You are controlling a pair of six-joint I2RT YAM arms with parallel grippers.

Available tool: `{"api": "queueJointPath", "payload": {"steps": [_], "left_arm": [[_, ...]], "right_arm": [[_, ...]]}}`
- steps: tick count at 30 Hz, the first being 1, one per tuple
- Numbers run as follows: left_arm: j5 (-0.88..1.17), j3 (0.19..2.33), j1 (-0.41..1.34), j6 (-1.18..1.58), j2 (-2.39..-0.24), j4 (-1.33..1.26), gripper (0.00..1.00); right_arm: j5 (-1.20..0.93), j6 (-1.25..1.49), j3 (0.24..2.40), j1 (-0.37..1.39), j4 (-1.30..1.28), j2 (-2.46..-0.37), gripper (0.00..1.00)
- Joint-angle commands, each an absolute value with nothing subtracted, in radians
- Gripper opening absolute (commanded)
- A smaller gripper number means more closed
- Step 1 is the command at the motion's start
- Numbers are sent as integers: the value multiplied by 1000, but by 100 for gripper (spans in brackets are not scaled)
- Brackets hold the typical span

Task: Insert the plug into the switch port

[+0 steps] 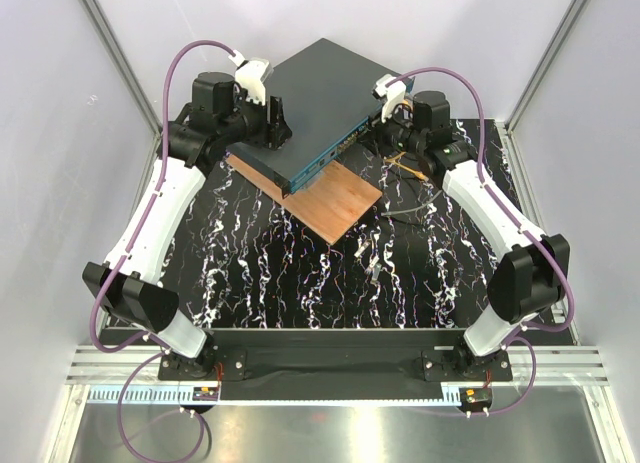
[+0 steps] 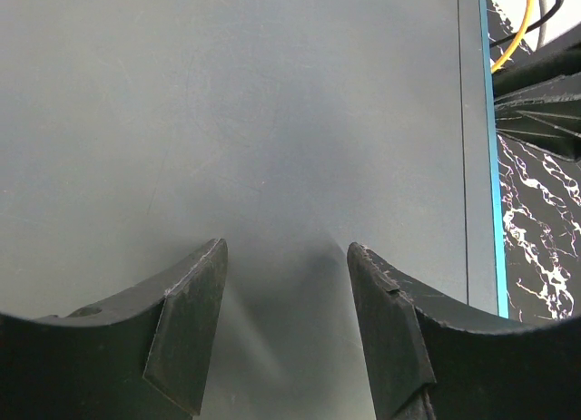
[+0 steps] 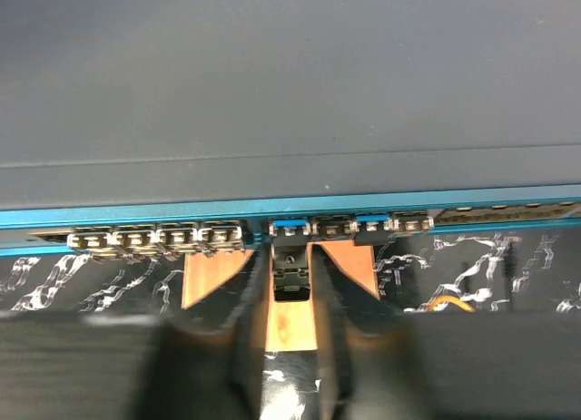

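Note:
The switch (image 1: 320, 93) is a flat dark grey box resting on a wooden board, with a teal front face (image 3: 272, 209) carrying a row of sockets. The plug (image 3: 290, 270), small and dark-looking from here, has its nose in the socket under a blue tab, just right of the row's middle gap. My right gripper (image 3: 290, 257) is opening around the plug, one finger to each side. My left gripper (image 2: 286, 248) stands open over the switch's top (image 2: 272, 121) near its left edge, with nothing between the fingers.
The brown wooden board (image 1: 335, 198) juts out from under the switch toward the near side. Yellow cables (image 1: 405, 163) and a thin grey cable (image 1: 405, 211) lie on the black marbled mat to the right of the switch.

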State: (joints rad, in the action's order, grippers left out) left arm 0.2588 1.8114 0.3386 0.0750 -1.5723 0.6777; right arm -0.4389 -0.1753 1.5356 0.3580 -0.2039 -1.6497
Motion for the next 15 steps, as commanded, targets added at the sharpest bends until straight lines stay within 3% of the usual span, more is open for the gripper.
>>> {"api": "queueJointPath", "payload": {"steps": [1, 2, 5, 11, 15], "left_arm": [[281, 1818, 331, 63, -1571, 670, 61], [281, 1816, 331, 63, -1571, 669, 61], [284, 1816, 330, 64, -1571, 669, 61], [287, 1819, 330, 68, -1568, 667, 61], [284, 1819, 331, 66, -1568, 667, 61]], "right_arm": [[-428, -215, 1557, 376, -175, -1625, 36], [-422, -225, 1552, 376, -182, -1612, 42], [-408, -242, 1536, 376, -206, -1595, 44], [-406, -255, 1514, 364, -232, -1574, 59], [-419, -259, 1513, 350, -252, -1562, 60]]}}
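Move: The plug already sits in the switch port, its outer part between the right fingertips, about 1 cm ahead and 1 cm left of the right hand. The port lies some 2 cm ahead and 2 cm left. On the table roughly 22 cm below, a gray cable end is about 4 cm back and 5 cm right, and the yellow plug some 5 cm ahead and 13 cm right. From the left hand the plug lies about 5 cm ahead, 21 cm right and 6 cm lower. The plug is let go as the right fingers, already starting to part around it, spread to a bit over half open. The right hand eases about 1 cm to the right and then some 0.5 cm back, away from the switch's port face, leaving the fingertips standing clear on both sides of the plug. ##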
